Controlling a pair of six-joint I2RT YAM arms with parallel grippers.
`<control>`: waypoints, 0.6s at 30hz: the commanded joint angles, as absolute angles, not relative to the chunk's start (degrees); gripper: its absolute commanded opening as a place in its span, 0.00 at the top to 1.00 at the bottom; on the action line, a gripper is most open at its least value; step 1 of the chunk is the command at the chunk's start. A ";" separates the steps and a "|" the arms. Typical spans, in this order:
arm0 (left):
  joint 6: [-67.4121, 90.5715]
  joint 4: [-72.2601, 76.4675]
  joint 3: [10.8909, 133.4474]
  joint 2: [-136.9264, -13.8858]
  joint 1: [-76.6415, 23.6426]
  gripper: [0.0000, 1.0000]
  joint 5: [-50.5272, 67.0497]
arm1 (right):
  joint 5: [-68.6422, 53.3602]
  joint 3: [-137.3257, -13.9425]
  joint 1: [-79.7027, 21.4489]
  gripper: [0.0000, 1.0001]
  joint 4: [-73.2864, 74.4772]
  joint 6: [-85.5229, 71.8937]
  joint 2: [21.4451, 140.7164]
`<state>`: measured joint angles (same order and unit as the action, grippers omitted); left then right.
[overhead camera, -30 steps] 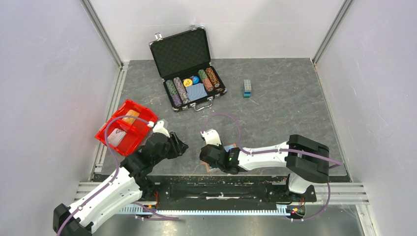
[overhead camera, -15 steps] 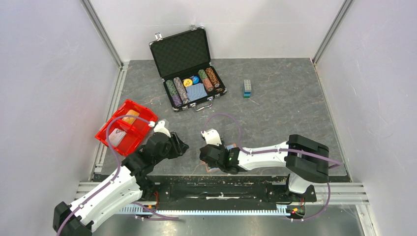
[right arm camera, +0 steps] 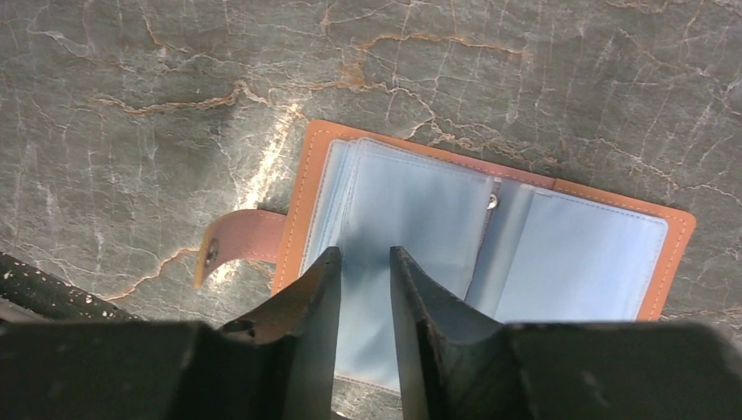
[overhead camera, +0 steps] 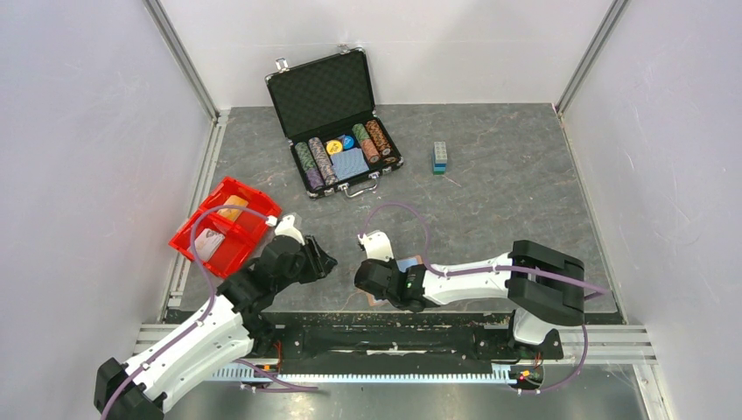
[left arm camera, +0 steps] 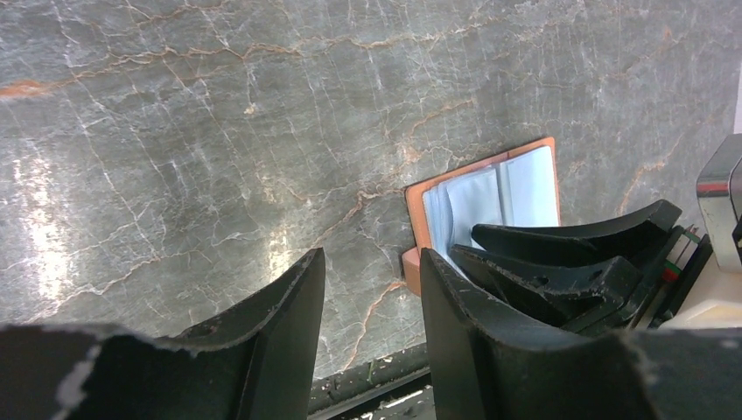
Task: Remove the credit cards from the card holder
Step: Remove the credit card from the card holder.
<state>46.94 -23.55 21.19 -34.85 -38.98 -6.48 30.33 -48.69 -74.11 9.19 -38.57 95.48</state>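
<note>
The card holder (right arm camera: 560, 262) lies open on the grey table, brown leather with pale blue sleeves and its tab (right arm camera: 241, 241) sticking out to the left. My right gripper (right arm camera: 365, 254) hovers over its left page, jaws a little apart with nothing between them. In the left wrist view the card holder (left arm camera: 525, 179) shows beyond my right gripper's black fingers (left arm camera: 560, 254). My left gripper (left arm camera: 372, 258) is open and empty over bare table, to its left. An orange-yellow card (overhead camera: 232, 208) and a pale card (overhead camera: 207, 245) lie in the red bin (overhead camera: 254, 229). Whether any cards sit in the sleeves, I cannot tell.
An open black poker-chip case (overhead camera: 324, 96) stands at the back centre. A small blue-green block (overhead camera: 440, 157) sits to its right. The table's front edge and rail (overhead camera: 394, 337) run just in front of both grippers. White walls close in both sides.
The right gripper's jaws have narrowed over the left page. The left arm has barely moved.
</note>
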 commanded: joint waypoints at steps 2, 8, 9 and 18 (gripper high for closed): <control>48.36 -20.39 21.35 -36.04 -39.11 0.49 -4.43 | 32.82 -46.67 -74.05 0.78 12.26 -39.63 94.17; 47.47 -19.25 22.22 -38.07 -39.11 0.49 -2.96 | 34.64 -46.77 -74.00 0.96 10.83 -38.44 90.45; 47.42 -19.06 22.27 -38.57 -39.11 0.49 -2.59 | 35.07 -46.64 -73.92 1.00 10.74 -38.31 89.59; 47.12 -11.67 21.80 -44.81 -39.20 0.50 6.19 | 34.02 -37.76 -70.50 1.00 5.17 -37.55 79.73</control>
<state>46.92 -18.20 21.19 -42.52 -38.98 0.60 32.62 -40.69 -72.51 8.27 -37.91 82.96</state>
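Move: At the card holder's left-hand page, the right fingers sit close over the top sleeve, whose middle is about 2 cm to their right and 1 cm below. The right-hand page lies some 8 cm to the right and 1 cm ahead; the closing strap is about 5 cm left and 1 cm back. From the left hand, that sleeve is roughly 13 cm right, 2 cm back and 8 cm down. Closing fully from about a third open, the right fingers pinch the top sleeve near its free left edge, then pull it right and up by 3 to 4 cm each way, over the holder towards its right-hand page. The left hand, still half open and empty, eases about 2 cm right and 1 cm down towards the holder. ##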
